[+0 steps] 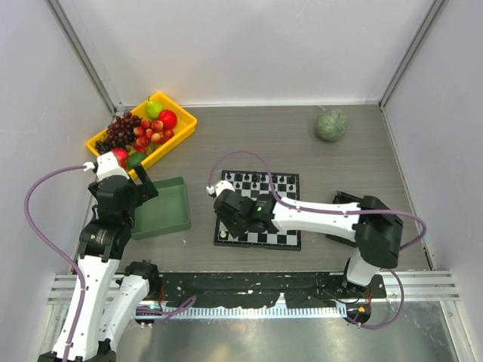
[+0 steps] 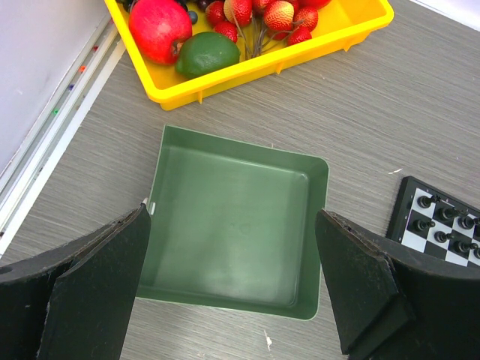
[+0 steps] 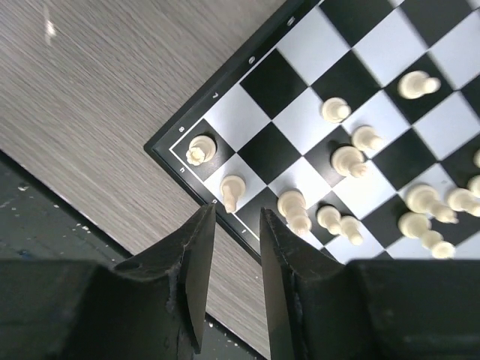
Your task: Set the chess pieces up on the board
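The board (image 1: 293, 240) lies mid-table, with black chess pieces (image 1: 260, 181) lined along its far rows. My right gripper (image 1: 226, 213) hovers over the board's near left corner. In the right wrist view its jaws (image 3: 236, 210) stand slightly apart, open, with nothing between them. Just ahead of the tips a cream-white piece (image 3: 231, 193) stands on a white edge square, beside a corner piece (image 3: 199, 150) and several more white pieces (image 3: 349, 159) on the board (image 3: 270, 82). My left gripper (image 2: 232, 217) hangs wide open above the green tray, holding nothing. The board's corner (image 2: 409, 217) shows at the right of the left wrist view.
A green square tray (image 1: 172, 185) (image 2: 319, 225) sits left of the board, under my left gripper (image 1: 147, 188). Behind it a yellow bin (image 1: 185, 121) (image 2: 360, 26) holds red and purple fruit. A round green object (image 1: 331, 124) lies at the back right. Walls close in both sides.
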You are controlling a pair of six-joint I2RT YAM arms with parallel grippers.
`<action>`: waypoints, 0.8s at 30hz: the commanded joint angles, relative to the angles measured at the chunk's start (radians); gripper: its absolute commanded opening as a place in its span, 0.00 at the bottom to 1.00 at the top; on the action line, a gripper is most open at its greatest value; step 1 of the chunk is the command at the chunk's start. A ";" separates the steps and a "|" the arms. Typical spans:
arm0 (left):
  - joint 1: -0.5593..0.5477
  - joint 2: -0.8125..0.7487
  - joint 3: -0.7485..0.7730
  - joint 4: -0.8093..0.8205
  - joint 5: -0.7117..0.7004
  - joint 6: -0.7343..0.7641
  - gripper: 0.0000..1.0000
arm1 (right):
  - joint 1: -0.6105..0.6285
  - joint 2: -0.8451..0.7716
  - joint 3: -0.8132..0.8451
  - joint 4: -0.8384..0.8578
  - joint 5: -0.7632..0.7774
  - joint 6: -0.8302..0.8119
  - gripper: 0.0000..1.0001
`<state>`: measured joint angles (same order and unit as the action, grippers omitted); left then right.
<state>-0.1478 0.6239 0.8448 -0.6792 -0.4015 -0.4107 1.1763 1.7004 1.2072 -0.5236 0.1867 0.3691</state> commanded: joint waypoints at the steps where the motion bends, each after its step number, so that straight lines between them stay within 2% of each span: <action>1: 0.007 -0.009 0.004 0.021 -0.014 0.003 0.99 | -0.012 -0.130 0.040 0.002 0.100 -0.022 0.38; 10: 0.008 -0.018 -0.001 0.020 -0.014 0.001 0.99 | -0.144 -0.047 0.069 0.011 0.050 -0.025 0.39; 24: 0.008 -0.012 -0.004 0.023 -0.020 0.006 0.99 | -0.159 0.136 0.198 -0.007 0.003 -0.058 0.34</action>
<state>-0.1478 0.6109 0.8436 -0.6792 -0.4019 -0.4103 1.0134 1.8076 1.3437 -0.5251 0.1909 0.3286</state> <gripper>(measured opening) 0.991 0.354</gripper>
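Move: The white chess piece I'm going for stands about 7 cm ahead of my right hand, some 2 cm to its right and 4 cm below. The white piece I've just set down is nearly under that hand, 1 cm back and 4 cm below; the corner piece is level with the hand, 3 cm left. A second loose white piece stands 7 cm ahead, 4 cm right. From my left hand the target lies about 29 cm right, level ahead, 20 cm below. Leaving the piece I've just set down, I hop my right hand up about 5 cm and forward over the board. I swing slightly right, then sink again and ease back left, ending some 8 cm farther out at nearly my starting height, close above the next loose white piece. I turn roughly 10 degrees clockwise and keep the fingers part-open, gripping nothing. ##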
